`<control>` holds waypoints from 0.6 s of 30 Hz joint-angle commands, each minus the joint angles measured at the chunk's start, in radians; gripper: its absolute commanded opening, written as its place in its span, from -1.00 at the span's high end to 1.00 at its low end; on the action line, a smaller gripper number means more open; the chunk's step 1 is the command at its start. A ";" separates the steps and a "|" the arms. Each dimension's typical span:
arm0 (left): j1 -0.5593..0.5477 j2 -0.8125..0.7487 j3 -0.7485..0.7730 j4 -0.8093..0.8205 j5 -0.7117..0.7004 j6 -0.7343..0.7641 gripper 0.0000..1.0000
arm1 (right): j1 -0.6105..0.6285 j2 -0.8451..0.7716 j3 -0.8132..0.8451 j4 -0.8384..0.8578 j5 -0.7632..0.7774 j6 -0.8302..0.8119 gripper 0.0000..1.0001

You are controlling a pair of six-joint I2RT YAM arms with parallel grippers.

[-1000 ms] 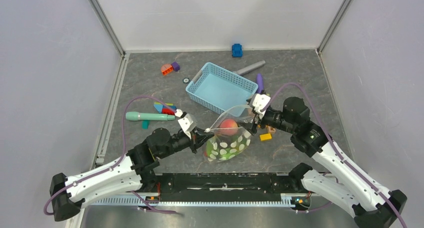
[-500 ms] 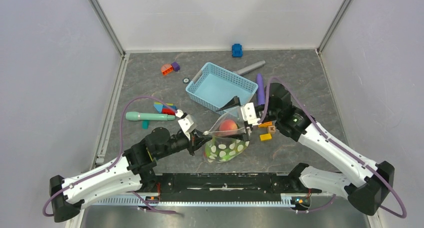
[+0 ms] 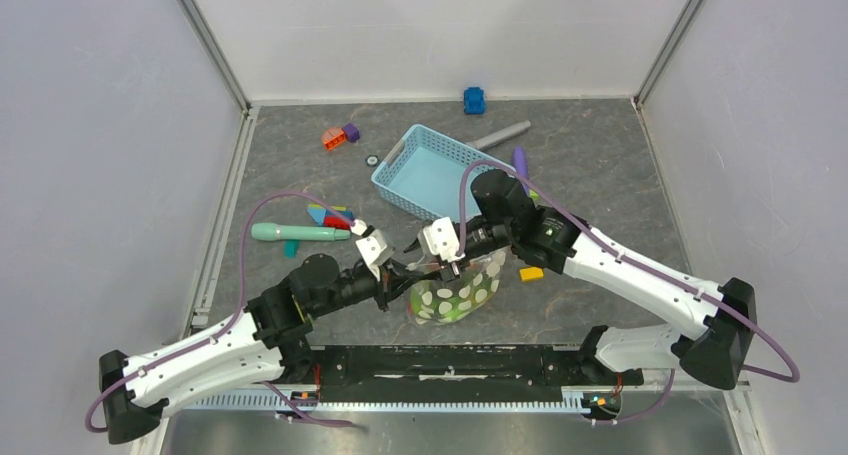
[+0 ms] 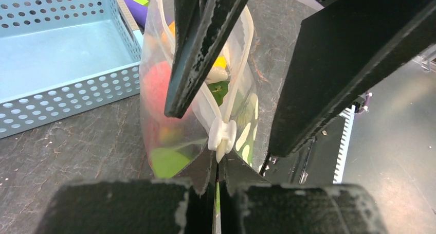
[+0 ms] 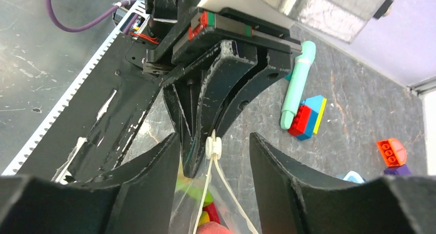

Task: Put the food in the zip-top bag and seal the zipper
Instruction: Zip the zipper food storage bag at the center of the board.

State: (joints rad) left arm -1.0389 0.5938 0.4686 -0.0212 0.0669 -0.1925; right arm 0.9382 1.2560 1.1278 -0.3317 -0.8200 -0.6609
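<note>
The zip-top bag (image 3: 458,291), clear with white dots, hangs upright just in front of the arm bases. Inside it is the food: a pink-red piece (image 4: 156,85) and green pieces (image 5: 198,194). My left gripper (image 4: 218,166) is shut on the bag's corner, right behind the white slider (image 4: 222,136). The zipper (image 4: 204,96) runs away from the slider as two strips that spread apart. My right gripper (image 5: 214,140) is open, with one finger on each side of the slider (image 5: 213,147) and touching nothing. In the top view it (image 3: 450,266) sits close against the left gripper (image 3: 402,272).
A light-blue mesh basket (image 3: 440,175) stands just behind the bag. A teal stick (image 3: 295,233) and stacked bricks (image 3: 332,216) lie to the left. A yellow block (image 3: 531,273) lies to the right of the bag, a purple stick (image 3: 519,163) beside the basket. A blue toy (image 3: 474,100) rests by the back wall.
My right arm swung left along the bag's mouth, from its right end to the slider beside the left gripper, and its jaws narrowed. The left gripper kept its hold.
</note>
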 commanded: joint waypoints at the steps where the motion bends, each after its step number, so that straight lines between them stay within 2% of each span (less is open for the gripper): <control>1: 0.002 -0.020 0.022 0.012 0.033 0.039 0.96 | 0.013 0.014 0.057 -0.046 0.047 -0.008 -0.11; 10: 0.001 -0.027 0.014 0.017 0.066 0.054 0.96 | 0.025 0.034 0.079 -0.062 0.057 0.007 0.16; 18: 0.002 -0.049 0.004 0.016 0.073 0.059 0.96 | 0.027 0.046 0.097 -0.108 0.066 -0.004 0.59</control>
State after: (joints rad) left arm -1.0386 0.5682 0.4683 -0.0311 0.1116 -0.1764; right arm 0.9604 1.2961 1.1728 -0.4129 -0.7673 -0.6556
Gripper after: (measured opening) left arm 0.025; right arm 0.249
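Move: The white slider of the zipper bag sits roughly 1 cm below the right hand point, between its part-open fingers. It lies some 2 cm to the right of and 1 cm ahead of the left fingertips, about level with them. From the right hand, the food-filled bag body hangs about 6 cm to the right, no farther out, 12 cm down; the blue basket's middle is roughly 28 cm ahead and 4 cm right. Down about 1 cm, with its left-pointing fingers tipping some 5 degrees lower, the right hand settles over the slider and closes from a bit over half open to about a quarter, bringing a fingertip to each side of it. The left hand keeps its pinch on the track end beside the slider, easing back a little under 1 cm. ##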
